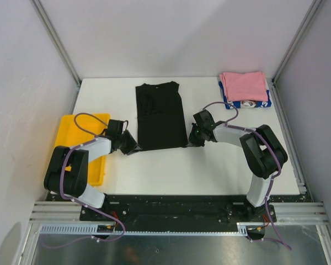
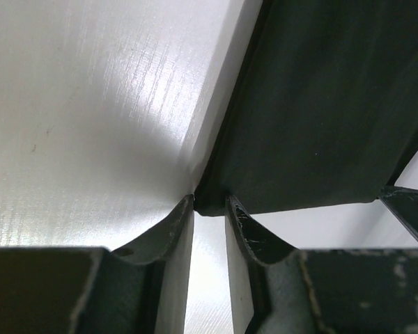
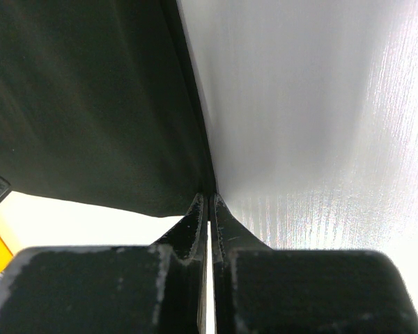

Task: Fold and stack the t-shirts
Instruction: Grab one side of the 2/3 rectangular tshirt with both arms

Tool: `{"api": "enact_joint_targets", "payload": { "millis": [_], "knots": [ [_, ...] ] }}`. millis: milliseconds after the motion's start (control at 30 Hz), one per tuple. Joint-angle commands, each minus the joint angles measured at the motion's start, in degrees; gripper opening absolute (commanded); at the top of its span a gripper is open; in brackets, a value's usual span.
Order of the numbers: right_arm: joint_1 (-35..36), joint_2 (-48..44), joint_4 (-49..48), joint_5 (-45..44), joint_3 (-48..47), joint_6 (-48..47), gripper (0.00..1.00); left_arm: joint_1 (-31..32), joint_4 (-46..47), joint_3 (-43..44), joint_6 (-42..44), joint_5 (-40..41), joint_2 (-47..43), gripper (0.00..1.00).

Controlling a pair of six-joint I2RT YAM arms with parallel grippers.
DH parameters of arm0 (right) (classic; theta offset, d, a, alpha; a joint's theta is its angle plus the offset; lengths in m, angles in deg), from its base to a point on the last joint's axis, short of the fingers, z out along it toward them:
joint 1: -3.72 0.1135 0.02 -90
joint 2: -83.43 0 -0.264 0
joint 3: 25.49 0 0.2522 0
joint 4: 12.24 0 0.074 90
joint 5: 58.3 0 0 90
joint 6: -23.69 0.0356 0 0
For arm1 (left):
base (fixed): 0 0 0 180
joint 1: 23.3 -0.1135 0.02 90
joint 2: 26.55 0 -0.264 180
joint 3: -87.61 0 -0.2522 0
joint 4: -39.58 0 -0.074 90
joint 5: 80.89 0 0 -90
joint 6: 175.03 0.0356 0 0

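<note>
A black t-shirt (image 1: 160,113) lies folded into a long strip in the middle of the white table. My left gripper (image 1: 133,148) is at its near left corner. In the left wrist view that corner of the black t-shirt (image 2: 320,104) fills the narrow gap between the tips of the left gripper (image 2: 209,202). My right gripper (image 1: 192,142) is at the near right corner. Here the right gripper (image 3: 209,196) is shut, with the black t-shirt's (image 3: 90,104) corner meeting its tips. A folded pink t-shirt (image 1: 243,85) rests on a blue-and-white one (image 1: 248,104) at the back right.
A yellow plastic tray (image 1: 95,175) sits at the table's left edge, partly under my left arm. Metal frame posts (image 1: 58,41) and grey walls close in the table on both sides and at the back.
</note>
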Motion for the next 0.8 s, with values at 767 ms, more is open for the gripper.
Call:
{"api": "enact_joint_targets", "payload": {
  "millis": [767],
  "knots": [
    [7.4,-19.6,7.1,-1.4,17.0,5.5,0.0,5.0,-12.5,-9.0,0.5,3.3,-25.7,0.0]
  ]
}}
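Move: The black t-shirt's near left corner already sits between the left gripper's parted fingers, at the hand point, with the yellow bin's middle some 27 cm to the left and about level. The right gripper already pinches the near right corner; from it the near left corner lies about 21 cm left and 1 cm back, while the pink t-shirt on the folded stack is roughly 26 cm ahead and 26 cm right. Shut the left gripper on the t-shirt's near left corner without shifting it, then lift that corner about 5 cm while drawing it back some 3.5 cm. As the left begins to rise, drag the right gripper back about 8 cm towards the base and slightly right, staying low, keeping its pinch on the near right corner. ##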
